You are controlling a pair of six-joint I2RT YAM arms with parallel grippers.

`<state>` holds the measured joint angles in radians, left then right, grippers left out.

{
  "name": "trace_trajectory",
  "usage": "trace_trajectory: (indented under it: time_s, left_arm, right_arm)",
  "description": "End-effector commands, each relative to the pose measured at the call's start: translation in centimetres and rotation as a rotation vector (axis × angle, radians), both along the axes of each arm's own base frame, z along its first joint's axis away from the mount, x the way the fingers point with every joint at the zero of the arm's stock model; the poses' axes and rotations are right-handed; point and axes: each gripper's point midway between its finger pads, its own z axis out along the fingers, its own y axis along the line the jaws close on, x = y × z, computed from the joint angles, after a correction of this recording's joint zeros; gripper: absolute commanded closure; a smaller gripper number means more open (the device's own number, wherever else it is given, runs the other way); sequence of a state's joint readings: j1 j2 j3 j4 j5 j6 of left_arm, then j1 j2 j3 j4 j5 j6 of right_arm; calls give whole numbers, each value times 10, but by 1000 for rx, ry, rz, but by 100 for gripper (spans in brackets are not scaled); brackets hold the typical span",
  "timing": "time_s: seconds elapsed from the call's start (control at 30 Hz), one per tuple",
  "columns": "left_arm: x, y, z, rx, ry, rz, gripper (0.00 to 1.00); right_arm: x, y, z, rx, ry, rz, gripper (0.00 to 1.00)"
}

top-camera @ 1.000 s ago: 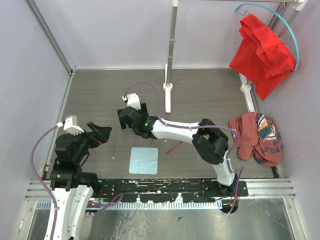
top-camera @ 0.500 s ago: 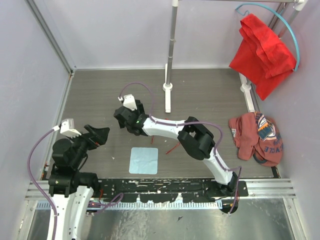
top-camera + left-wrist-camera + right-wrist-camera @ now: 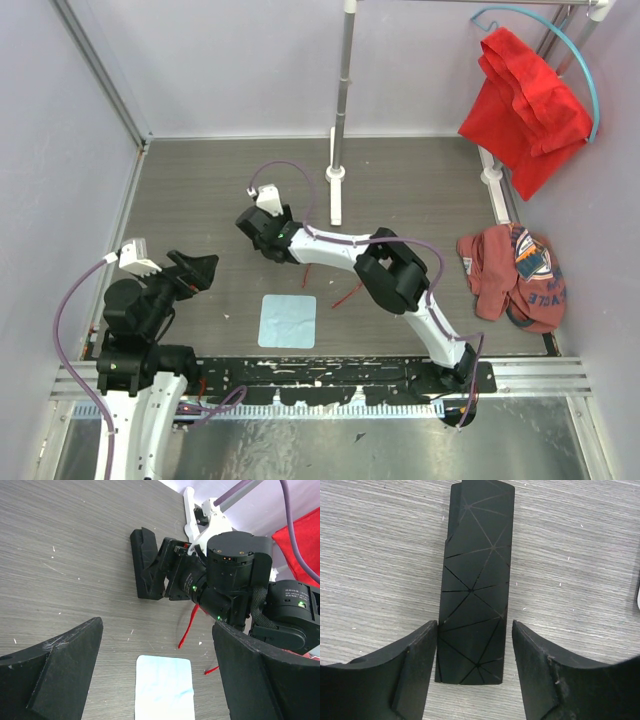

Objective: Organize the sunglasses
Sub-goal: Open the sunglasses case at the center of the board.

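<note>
The black oblong case (image 3: 477,580) lies flat on the grey table. My right gripper (image 3: 474,627) straddles its near end, open: the left finger (image 3: 415,665) touches the case's edge and the right finger (image 3: 545,670) stands a small gap off. From the left wrist view the case (image 3: 145,562) shows in front of that gripper (image 3: 162,575). Only the sunglasses' slim red arms (image 3: 187,627) show; the rest is hidden under the right arm (image 3: 348,293). My left gripper (image 3: 156,625) hovers open and empty to the left of the pale blue cloth (image 3: 165,687), at the table's left (image 3: 200,268).
The blue cloth (image 3: 288,320) lies near the front edge. A white post on a foot (image 3: 337,190) stands at the back middle. A red garment (image 3: 525,100) hangs at the back right, and a crumpled reddish garment (image 3: 515,275) lies at the right edge.
My right gripper's jaws have narrowed around the case's end, and the gripper has come down closer to the table. My left arm has barely moved.
</note>
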<state>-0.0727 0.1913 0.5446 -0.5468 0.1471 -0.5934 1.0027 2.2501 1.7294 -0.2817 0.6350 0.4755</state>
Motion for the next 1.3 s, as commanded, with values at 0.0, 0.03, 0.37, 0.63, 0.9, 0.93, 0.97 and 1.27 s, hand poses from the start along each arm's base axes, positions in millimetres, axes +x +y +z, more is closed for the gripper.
trace_trajectory:
  time_s: [0.0, 0.03, 0.37, 0.63, 0.9, 0.93, 0.97, 1.27]
  left_arm:
    - [-2, 0, 8, -4, -18, 1, 2]
    - [-2, 0, 7, -4, -17, 1, 2]
    - [-2, -1, 5, -12, -14, -1, 2]
    - [1, -3, 2, -32, -12, -10, 2]
    - [4, -7, -3, -50, -1, -24, 2]
    - [5, -8, -5, -52, 2, -25, 2]
    - [5, -8, -5, -54, 1, -27, 2]
    - [6, -11, -7, -68, 4, -39, 2]
  right_arm:
    - [7, 3, 19, 64, -26, -20, 37]
    - [7, 2, 19, 67, -25, -21, 39]
    - [9, -6, 17, 129, 7, -18, 62]
    - [11, -16, 25, 135, -5, -38, 71]
    - [10, -24, 31, 122, -18, -52, 85]
    - [10, -26, 33, 119, -21, -56, 87]
    - [9, -27, 33, 114, -22, -59, 89]
    - [9, -41, 39, 84, -35, -87, 99]
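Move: Straddling the near half of the sunglasses case, the right fingers have its middle about 3 cm ahead, level sideways and some 2 cm below. From that hand the sunglasses lie roughly 17 cm right and 8 cm back, the white stand foot 16 cm right and 11 cm ahead, and the pale cloth 21 cm back and 4 cm right. For the left hand the case is about 20 cm ahead, 8 cm right and 18 cm below. Closing steadily from a wide gap to nearly shut, the right fingers squeeze in over the sides of the case while the hand eases up and to the right, about 3 cm rightward and 2 cm up in all, with a slight roll that lifts its left side. The fingers end pinching the free edge of the flap, their gap shutting quickly just before the finish. ##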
